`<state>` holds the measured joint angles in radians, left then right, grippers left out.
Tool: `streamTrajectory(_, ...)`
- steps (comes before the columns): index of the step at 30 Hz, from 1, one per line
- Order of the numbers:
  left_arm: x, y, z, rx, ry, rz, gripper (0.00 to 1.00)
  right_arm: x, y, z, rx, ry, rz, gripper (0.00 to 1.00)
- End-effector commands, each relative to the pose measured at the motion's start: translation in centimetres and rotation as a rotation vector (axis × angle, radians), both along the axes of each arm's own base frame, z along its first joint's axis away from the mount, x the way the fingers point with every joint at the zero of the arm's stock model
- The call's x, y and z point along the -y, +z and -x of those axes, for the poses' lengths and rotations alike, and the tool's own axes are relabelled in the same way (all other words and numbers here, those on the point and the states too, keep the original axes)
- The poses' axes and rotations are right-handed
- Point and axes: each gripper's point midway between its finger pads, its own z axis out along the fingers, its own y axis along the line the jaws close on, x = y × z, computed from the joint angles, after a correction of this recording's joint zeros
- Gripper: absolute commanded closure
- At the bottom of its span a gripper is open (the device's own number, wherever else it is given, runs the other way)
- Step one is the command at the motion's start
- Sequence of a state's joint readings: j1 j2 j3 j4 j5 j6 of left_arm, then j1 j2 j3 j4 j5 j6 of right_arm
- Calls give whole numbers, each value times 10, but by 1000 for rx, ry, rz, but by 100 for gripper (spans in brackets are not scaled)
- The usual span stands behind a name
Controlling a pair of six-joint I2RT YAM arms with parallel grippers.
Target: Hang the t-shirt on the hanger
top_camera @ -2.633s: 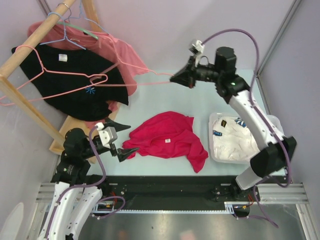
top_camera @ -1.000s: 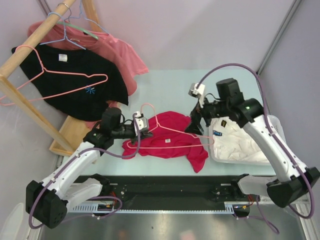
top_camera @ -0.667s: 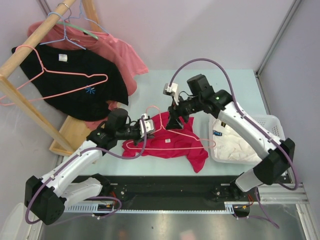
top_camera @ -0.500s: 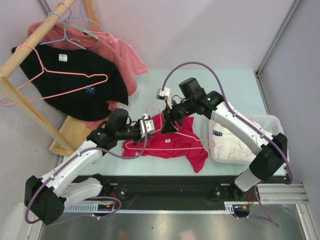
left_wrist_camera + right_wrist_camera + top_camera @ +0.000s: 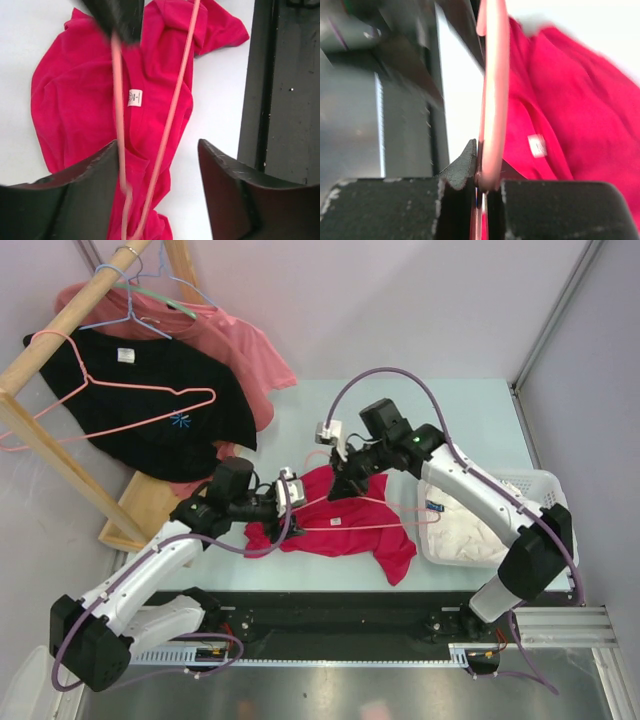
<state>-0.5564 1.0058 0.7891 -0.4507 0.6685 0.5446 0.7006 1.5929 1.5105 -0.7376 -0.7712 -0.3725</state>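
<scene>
The crimson t-shirt (image 5: 335,525) lies crumpled on the table, its white neck label (image 5: 134,97) facing up. The pink wire hanger (image 5: 395,508) is held up above it. My right gripper (image 5: 338,485) is shut on the hanger's wire (image 5: 492,100) near the hook, and the wire is pinched between its jaws. My left gripper (image 5: 293,496) hovers over the shirt's left side, open. Two of the hanger's wires (image 5: 169,115) run between its fingers (image 5: 80,200) without being clamped. The t-shirt (image 5: 570,125) also fills the right of the right wrist view.
A white basket (image 5: 530,485) of white cloth stands at the right. On the left, a wooden rack (image 5: 50,455) carries a black t-shirt (image 5: 150,415), a salmon t-shirt (image 5: 235,350) and other hangers. A black rail (image 5: 330,615) runs along the near edge.
My right gripper swung to the hanger's neck and shut on the wire. My left gripper, shut on the hanger before, has opened.
</scene>
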Motion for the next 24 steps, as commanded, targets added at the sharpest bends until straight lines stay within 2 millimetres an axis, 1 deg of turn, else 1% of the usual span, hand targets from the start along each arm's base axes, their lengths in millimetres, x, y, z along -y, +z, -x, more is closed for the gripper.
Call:
streamTrajectory(1,-12,22,3,-17,-10,73,30,47,-6,-14,140,-16,48,100)
streamTrajectory(2,-17,19,-1,-8,4,65,30,61,-7,-22,156,-44,59,100)
streamTrajectory(4,-24,11,-2,27,-19,28,31,78,-7,-24,198,-47,70,100)
streamTrajectory(5,-25,3,-1,28,-35,8,31,89,-7,-30,216,-65,76,100)
streamTrajectory(6,-26,-2,-2,53,-60,-12,32,96,-8,-28,227,-60,92,100)
streamTrajectory(8,-26,-9,-6,57,-73,-31,32,106,-9,-35,266,-63,102,100)
streamTrajectory(9,-26,-20,-8,37,-94,-58,32,107,-9,-35,269,-52,102,100)
streamTrajectory(10,-24,-17,-10,43,-111,-59,32,107,-10,-35,282,-42,105,100)
streamTrajectory(11,-23,-21,-12,29,-120,-72,32,106,-12,-36,313,-6,109,100)
streamTrajectory(12,-23,-31,-14,0,-136,-96,32,106,-14,-37,328,4,116,100)
streamTrajectory(13,-21,-30,-21,-1,-134,-105,32,105,-17,-40,328,14,126,100)
streamTrajectory(14,-21,-33,-25,-9,-129,-123,32,105,-18,-41,349,38,128,100)
streamTrajectory(16,-21,-42,-32,-11,-143,-152,32,104,-22,-41,338,57,136,100)
streamTrajectory(18,-21,-46,-40,31,-160,-169,33,102,-25,-40,336,81,133,100)
streamTrajectory(21,-22,-55,-46,74,-206,-197,35,96,-29,-42,328,94,127,100)
streamTrajectory(22,-22,-62,-48,73,-222,-214,35,95,-33,-43,317,99,131,100)
streamTrajectory(24,-25,-69,-56,100,-228,-249,35,91,-36,-44,299,105,124,100)
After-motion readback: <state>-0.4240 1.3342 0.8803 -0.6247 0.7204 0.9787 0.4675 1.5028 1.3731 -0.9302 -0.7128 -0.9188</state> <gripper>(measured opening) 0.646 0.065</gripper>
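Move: Right at the left hand's already open fingers is the pink hanger's left end; the red t-shirt's collar label lies about 5 cm ahead of this hand, 10 cm to its right and 16 cm below. From the right hand, which holds the hanger near its neck, the label is some 3 cm ahead, 1 cm left and 21 cm down. The white basket's middle is roughly 37 cm to the right hand's right and 3 cm ahead, 20 cm lower. Drawing the hanger out from between the left fingers, the right hand keeps its pinch near the neck and carries it about 10 cm right and 4 cm forward, then sinks as it rolls roughly 15 degrees. The left hand backs off a little to the left, then, still open, drops some 7 cm and eases forward towards the t-shirt, tilting slightly. ##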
